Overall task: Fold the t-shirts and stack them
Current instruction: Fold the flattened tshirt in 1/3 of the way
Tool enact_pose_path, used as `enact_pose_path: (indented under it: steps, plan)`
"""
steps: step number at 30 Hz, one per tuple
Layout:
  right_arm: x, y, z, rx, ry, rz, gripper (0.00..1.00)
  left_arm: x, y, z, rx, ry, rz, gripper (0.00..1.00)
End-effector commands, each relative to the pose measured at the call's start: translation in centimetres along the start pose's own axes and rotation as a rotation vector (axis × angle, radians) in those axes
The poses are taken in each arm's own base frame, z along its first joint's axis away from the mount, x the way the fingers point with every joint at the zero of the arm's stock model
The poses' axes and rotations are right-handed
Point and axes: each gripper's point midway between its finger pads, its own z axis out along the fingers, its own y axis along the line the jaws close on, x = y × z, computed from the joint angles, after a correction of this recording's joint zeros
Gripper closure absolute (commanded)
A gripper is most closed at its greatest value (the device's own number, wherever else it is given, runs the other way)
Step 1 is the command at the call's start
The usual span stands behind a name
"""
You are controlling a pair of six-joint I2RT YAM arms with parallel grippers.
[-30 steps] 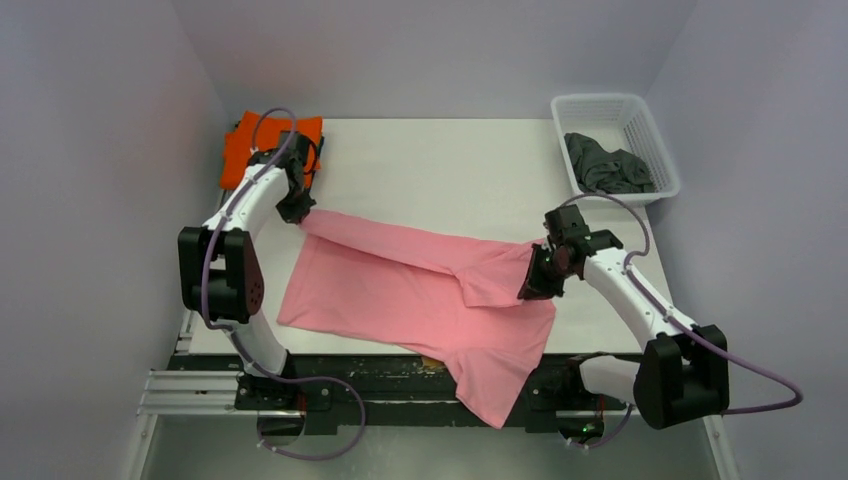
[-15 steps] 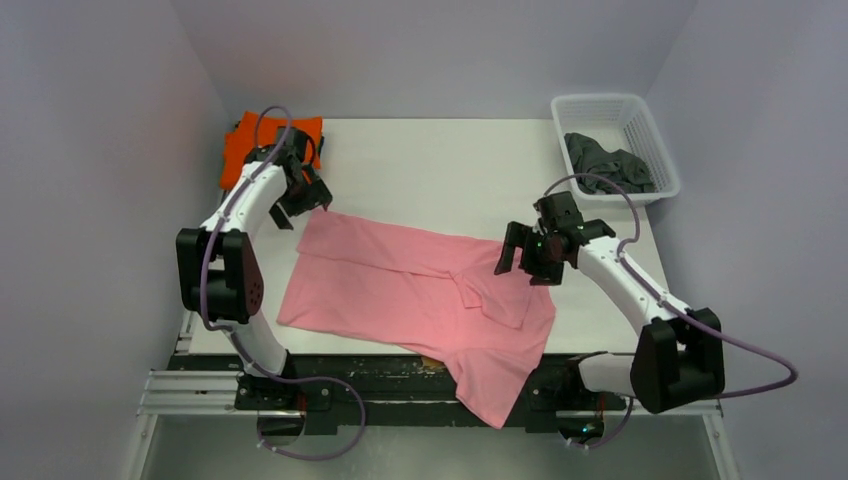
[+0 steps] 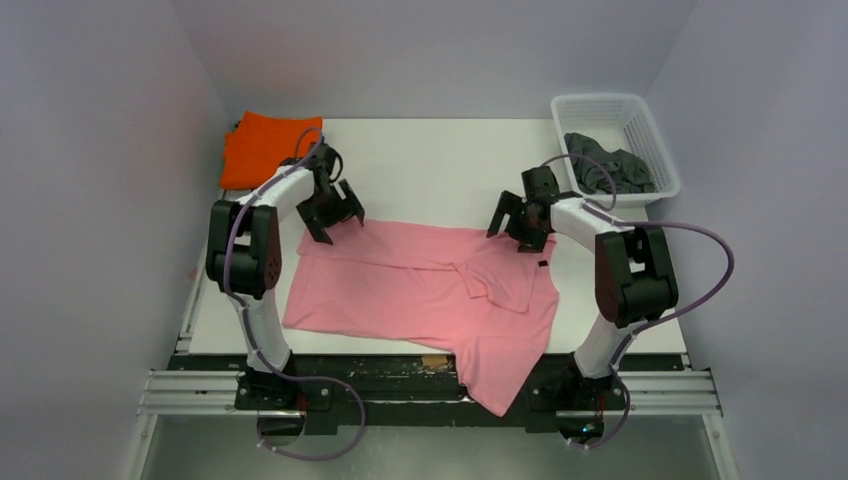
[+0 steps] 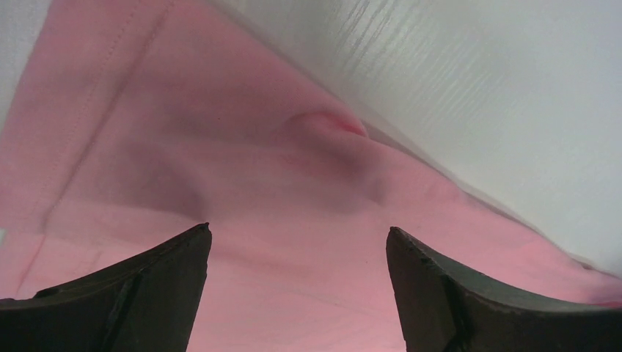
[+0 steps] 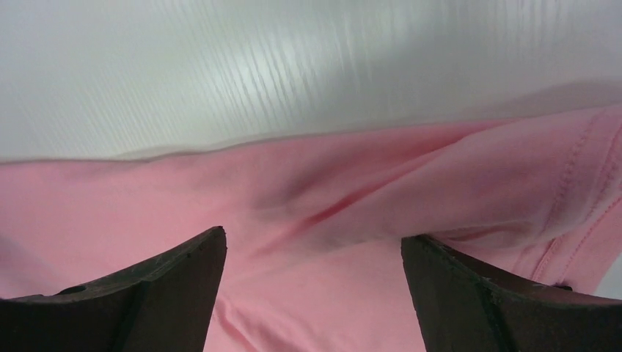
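Note:
The pink t-shirt (image 3: pixel 400 290) lies spread on the white table, its far part folded toward me, one end hanging over the near edge. My left gripper (image 3: pixel 335 215) is open over the shirt's far left corner; in the left wrist view the gripper (image 4: pixel 297 235) has pink cloth (image 4: pixel 242 169) between its spread fingers. My right gripper (image 3: pixel 515 225) is open over the far right edge; in the right wrist view the gripper (image 5: pixel 312 238) also hovers over the pink cloth (image 5: pixel 352 198). A folded orange t-shirt (image 3: pixel 262 146) lies at the far left. A dark grey t-shirt (image 3: pixel 605 165) is in the basket.
The white mesh basket (image 3: pixel 590 103) stands at the far right corner. The enclosure walls stand close on the left, right and back. The metal rail (image 3: pixel 200 385) runs along the table's near edge.
Both grippers let go of the pink shirt, opened and moved toward the far edge of the fold. The shirt's folded part now lies flat on the table.

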Motion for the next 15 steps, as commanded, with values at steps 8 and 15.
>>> enact_pose_path:
  steps: [8, 15]
  plan:
    - [-7.1, -0.9, 4.9, 0.083, -0.059, 0.055, 0.13, -1.1, -3.8, 2.4, -0.029, -0.022, -0.171, 0.14]
    - [-13.2, -1.4, 6.4, 0.083, -0.103, 0.087, 0.14, -4.0, -6.4, 4.5, -0.015, -0.01, -0.185, 0.14]
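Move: The far folded edge of the pink t-shirt lies about 2 cm ahead of each hand and 1 or 2 cm below it. The shirt's middle is roughly 13 cm back and 20 cm right of the left hand. The orange stack sits some 18 cm ahead and 16 cm left of the left hand; the white basket is about 20 cm ahead and 24 cm right of the right hand. Open fingers on the t-shirt drag it forward, right hand 12 cm, left 5 after sinking and easing right. ##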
